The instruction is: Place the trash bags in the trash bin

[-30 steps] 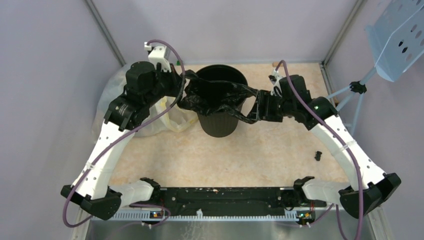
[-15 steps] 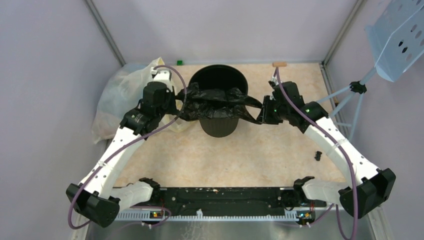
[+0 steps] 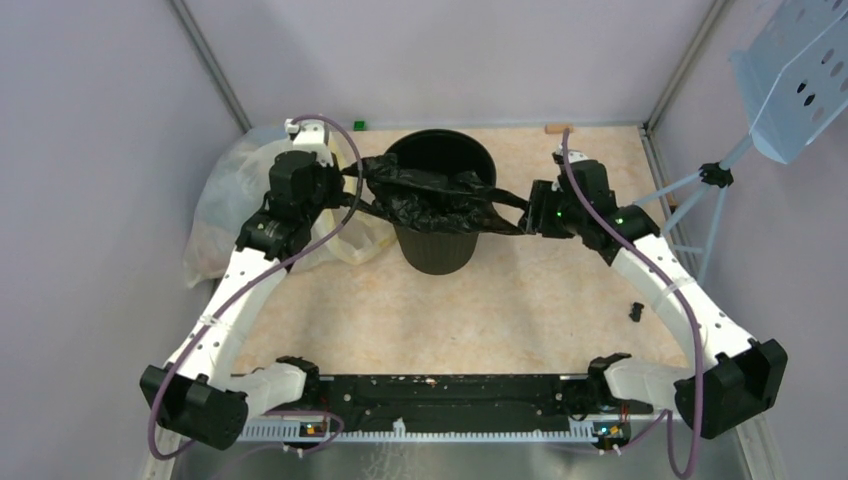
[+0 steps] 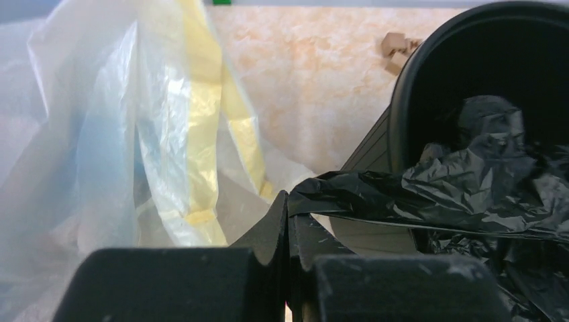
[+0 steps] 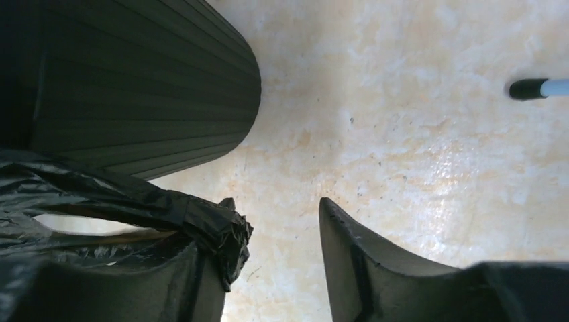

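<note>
The black trash bag (image 3: 430,195) lies crumpled and stretched across the front half of the trash bin's (image 3: 436,250) mouth, partly hanging inside. My left gripper (image 3: 350,190) stands at the bin's left rim, shut on the bag's left end (image 4: 335,194). At the bin's right side, my right gripper (image 3: 527,214) is open. The bag's right loop (image 5: 201,218) is draped round its left finger, and the other finger (image 5: 362,258) stands bare. In the right wrist view the ribbed bin wall (image 5: 134,87) fills the upper left.
A big translucent pale-yellow bag (image 3: 225,200) sits against the left wall, right beside my left gripper (image 4: 288,208). A blue perforated panel on a stand (image 3: 795,80) is at the right, its foot (image 5: 527,88) on the table. A small black piece (image 3: 636,311) lies right of centre.
The bag still hangs over the bin's front wall and spans its mouth. My left gripper moved down and a little to the left; my right gripper drew a little to the right.
</note>
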Tool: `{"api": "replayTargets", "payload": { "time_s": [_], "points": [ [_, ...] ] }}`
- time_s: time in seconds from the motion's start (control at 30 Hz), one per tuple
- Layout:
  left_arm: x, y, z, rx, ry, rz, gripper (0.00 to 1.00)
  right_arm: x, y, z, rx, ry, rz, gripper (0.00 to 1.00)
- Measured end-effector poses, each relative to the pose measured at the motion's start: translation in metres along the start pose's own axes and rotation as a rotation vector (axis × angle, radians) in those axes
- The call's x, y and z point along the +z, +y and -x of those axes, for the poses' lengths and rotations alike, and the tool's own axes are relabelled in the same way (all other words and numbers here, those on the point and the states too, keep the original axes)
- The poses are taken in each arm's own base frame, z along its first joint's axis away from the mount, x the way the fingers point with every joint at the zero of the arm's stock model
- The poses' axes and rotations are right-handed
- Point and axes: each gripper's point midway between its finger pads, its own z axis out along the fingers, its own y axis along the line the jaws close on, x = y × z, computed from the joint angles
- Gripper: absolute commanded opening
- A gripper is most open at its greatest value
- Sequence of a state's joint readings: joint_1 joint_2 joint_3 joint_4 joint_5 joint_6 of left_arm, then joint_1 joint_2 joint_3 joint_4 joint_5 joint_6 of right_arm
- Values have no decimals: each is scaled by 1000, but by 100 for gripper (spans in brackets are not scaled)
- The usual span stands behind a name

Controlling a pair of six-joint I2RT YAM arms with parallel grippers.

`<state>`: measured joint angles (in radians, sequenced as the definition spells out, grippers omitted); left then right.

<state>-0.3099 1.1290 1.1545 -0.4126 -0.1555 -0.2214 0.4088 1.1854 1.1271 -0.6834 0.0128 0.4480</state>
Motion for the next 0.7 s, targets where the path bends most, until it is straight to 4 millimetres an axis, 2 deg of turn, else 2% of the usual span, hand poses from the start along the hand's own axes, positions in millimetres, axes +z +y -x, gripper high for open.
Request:
{"api": "replayTargets", "payload": {
  "time_s": [0.1, 0.23, 0.37, 0.47, 0.6, 0.7],
  "points": [
    [2, -7, 15, 15, -44, -46, 0, -8, 4, 10, -37, -47, 37, 62],
    [10, -19, 29, 26, -67, -101, 1, -18, 17, 22, -95, -101, 120, 66],
    [21, -29, 25, 31, -42, -148, 2, -30, 25, 38, -168, -150, 149, 72],
    [28, -32, 18, 33, -15, -165, 2, -44, 34, 60, -228, -215, 170, 74],
    [32, -35, 15, 36, -2, -179, 2, -59, 55, 83, -323, -315, 232, 72],
    [32, -38, 22, 38, -12, -187, 2, -65, 76, 88, -413, -350, 286, 71]
  ]
}}
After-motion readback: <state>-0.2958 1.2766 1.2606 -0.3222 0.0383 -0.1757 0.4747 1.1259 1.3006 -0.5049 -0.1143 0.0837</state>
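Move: About 2 cm to the right hand's left, level with it, is the trash bag's right end, lying against its left finger; the bin's middle is some 16 cm left, 10 cm ahead and 10 cm lower, a tripod foot about 10 cm right, 12 cm ahead on the table. From the left hand, pinching the bag's other end, the bin's middle is roughly 17 cm right, 5 cm ahead and 18 cm below, and the clear bag 14 cm left, 5 cm ahead, equally low. Opening its half-open fingers wide, the right hand rises about 13 cm beside the bin, late on also swinging a few centimetres left over towards it, while its fingertips tip up some 30 degrees and turn counter-clockwise, the bag's end loop staying close by its left finger. The left hand keeps its pinch and carries its end right and forward, about 5 cm, towards the bin, turning slightly clockwise. ##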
